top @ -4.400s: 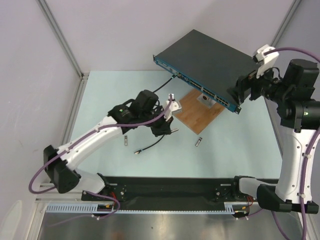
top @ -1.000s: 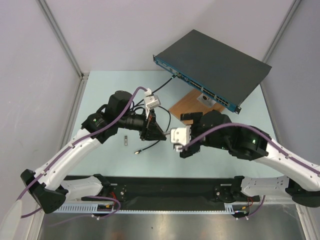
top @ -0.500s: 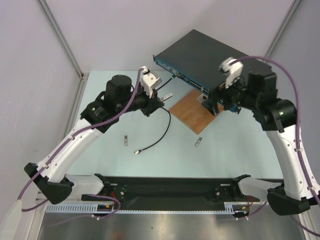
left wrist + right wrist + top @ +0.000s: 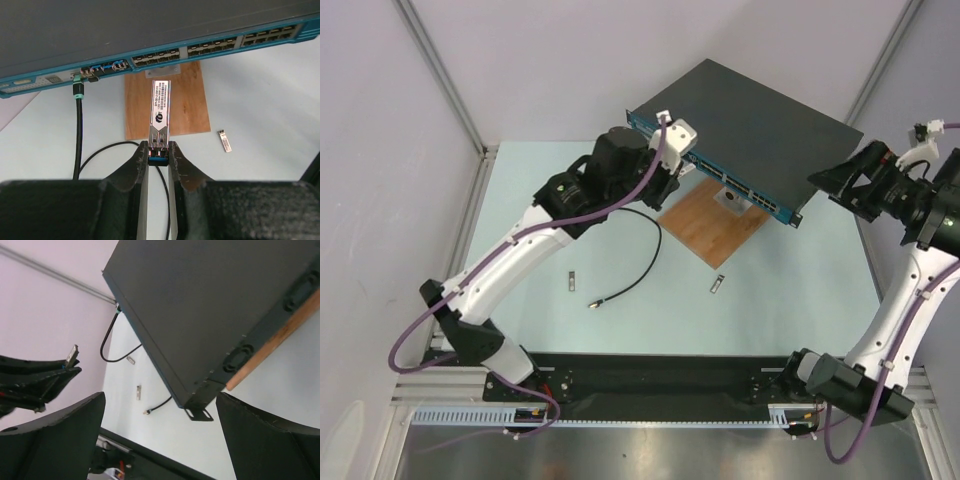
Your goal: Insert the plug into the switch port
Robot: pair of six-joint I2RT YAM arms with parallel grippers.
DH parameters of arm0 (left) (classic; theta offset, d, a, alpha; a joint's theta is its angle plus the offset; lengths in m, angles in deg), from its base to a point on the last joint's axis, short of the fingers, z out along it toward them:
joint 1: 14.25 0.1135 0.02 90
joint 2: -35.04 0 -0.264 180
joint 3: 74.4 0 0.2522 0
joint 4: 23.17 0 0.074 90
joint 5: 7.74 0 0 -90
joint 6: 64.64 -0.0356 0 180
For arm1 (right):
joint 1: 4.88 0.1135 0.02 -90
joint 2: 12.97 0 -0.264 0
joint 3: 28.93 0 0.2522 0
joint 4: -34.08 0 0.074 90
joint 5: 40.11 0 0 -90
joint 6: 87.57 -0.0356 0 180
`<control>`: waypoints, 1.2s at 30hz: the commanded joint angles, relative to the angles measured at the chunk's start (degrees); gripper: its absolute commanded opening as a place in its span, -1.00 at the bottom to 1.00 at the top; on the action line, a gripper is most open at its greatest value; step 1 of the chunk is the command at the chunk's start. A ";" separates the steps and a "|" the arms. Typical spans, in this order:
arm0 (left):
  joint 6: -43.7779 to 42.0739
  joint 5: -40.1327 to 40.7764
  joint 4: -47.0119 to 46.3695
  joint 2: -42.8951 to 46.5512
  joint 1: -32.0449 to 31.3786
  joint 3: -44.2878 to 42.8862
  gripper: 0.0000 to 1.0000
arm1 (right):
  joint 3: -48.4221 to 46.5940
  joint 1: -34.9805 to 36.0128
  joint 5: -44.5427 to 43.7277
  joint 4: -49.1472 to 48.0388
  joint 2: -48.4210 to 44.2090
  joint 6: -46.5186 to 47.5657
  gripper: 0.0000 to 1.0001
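The switch (image 4: 750, 125) lies at the back, its matt black top up and its blue port face (image 4: 200, 47) turned towards me. My left gripper (image 4: 158, 150) is shut on the blue rear end of the plug (image 4: 160, 112), a silver module. The plug points at the port row and stops a short way below it, over the wooden board (image 4: 167, 107). Seen from the top, my left gripper (image 4: 670, 172) is just in front of the switch's left half. My right gripper (image 4: 160, 440) stands wide open and empty, in the air off the switch's right end (image 4: 830, 185).
A black cable (image 4: 78, 130) with a green connector (image 4: 77, 91) is plugged in at the left of the port face; its free end (image 4: 595, 303) lies on the table. Two loose small modules (image 4: 717, 284), (image 4: 572, 281) lie on the pale surface. Walls stand close on both sides.
My left gripper has carried the plug up and right to the switch's front face. The right arm has swung away from the board to the switch's right end.
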 commanded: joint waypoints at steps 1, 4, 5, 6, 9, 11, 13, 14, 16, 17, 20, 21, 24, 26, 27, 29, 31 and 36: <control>1.21 7.33 2.60 -3.60 -1.91 -5.85 -0.99 | 1.78 -6.21 9.28 3.52 1.88 -3.70 1.00; 1.21 4.36 4.89 -6.16 -2.09 -8.68 -1.00 | 4.41 -8.25 8.76 2.74 2.76 -3.61 0.99; 0.51 3.74 5.07 -6.43 -2.09 -8.68 -0.99 | 5.21 -8.25 8.06 2.56 3.02 -3.61 0.99; 0.42 3.90 5.07 -6.78 -2.35 -8.24 -1.00 | 6.00 -8.34 7.88 2.21 3.20 -3.61 0.99; 0.16 6.62 4.81 -7.93 -2.97 -7.36 -0.99 | 9.87 -8.43 7.61 -0.43 3.55 -5.02 1.00; 0.42 8.72 4.28 -8.45 -3.15 -6.83 -0.99 | 13.37 -8.43 8.48 -4.28 2.94 -8.33 0.99; 0.59 9.70 1.58 -8.11 -3.15 -4.82 -0.99 | 15.67 -8.43 9.45 -10.15 2.32 -10.98 0.99; 0.42 10.32 0.43 -7.58 -3.24 -4.03 -0.99 | 16.55 -8.34 10.50 -12.19 1.54 -12.48 1.00; 0.33 11.72 -2.57 -7.23 -3.32 -2.18 -0.99 | 18.92 -8.25 11.65 -17.19 1.44 -15.73 0.99; 0.16 11.81 -3.18 -7.23 -3.32 -1.91 -1.00 | 19.36 -8.25 11.83 -18.09 1.53 -16.18 0.99; 0.24 11.55 -4.33 -7.93 -3.41 -1.82 -0.99 | 20.42 -7.81 12.00 -20.73 2.41 -16.80 0.99; 0.33 11.64 -5.12 -8.28 -3.41 -1.65 -1.00 | 21.73 -7.55 12.27 -21.78 2.76 -18.28 0.99; 0.42 11.29 -6.44 -9.07 -3.41 -1.65 -0.99 | 23.84 -6.85 13.41 -28.88 3.02 -22.93 0.99; 0.42 11.20 -6.62 -9.42 -3.41 -2.00 -0.99 | 25.25 -6.14 13.50 -31.28 3.11 -24.26 0.99; 0.33 11.11 -6.53 -10.03 -3.41 -2.43 -0.99 | 25.34 -5.45 13.41 -32.15 3.46 -24.36 0.98; 0.07 11.29 -6.35 -10.56 -3.41 -2.79 -1.00 | 25.61 -4.83 13.06 -32.60 3.81 -24.88 0.93; -0.37 11.73 -6.35 -11.09 -3.41 -3.05 -0.99 | 26.13 -4.12 13.06 -34.26 4.08 -25.85 0.86; -0.46 13.75 -6.18 -12.85 -3.41 -3.49 -0.99 | 28.77 -2.80 12.18 -39.80 3.29 -30.42 0.50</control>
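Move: The switch port for the held plug lies about 9 cm ahead of the left hand, 8 cm to its right and 12 cm below; the cabled connector is plugged in 13 cm ahead, 2 cm left, and the wooden board's middle is 4 cm ahead, 7 cm right, far beneath. From the right hand, the switch's right end is some 6 cm ahead, 2 cm right and 10 cm below, its front corner 2 cm ahead, 1 cm left. The plug, still pinched in the left fingers, is carried down about 7 cm and also forward and right, its nose coming up close to the switch's front row of ports. Meanwhile the switch's right end is approached by the right hand, which sinks some 8 cm, mostly early, while edging forward 5 cm, rolls its left side up about 25 degrees, and late on starts closing its wide-open fingers around that end. ##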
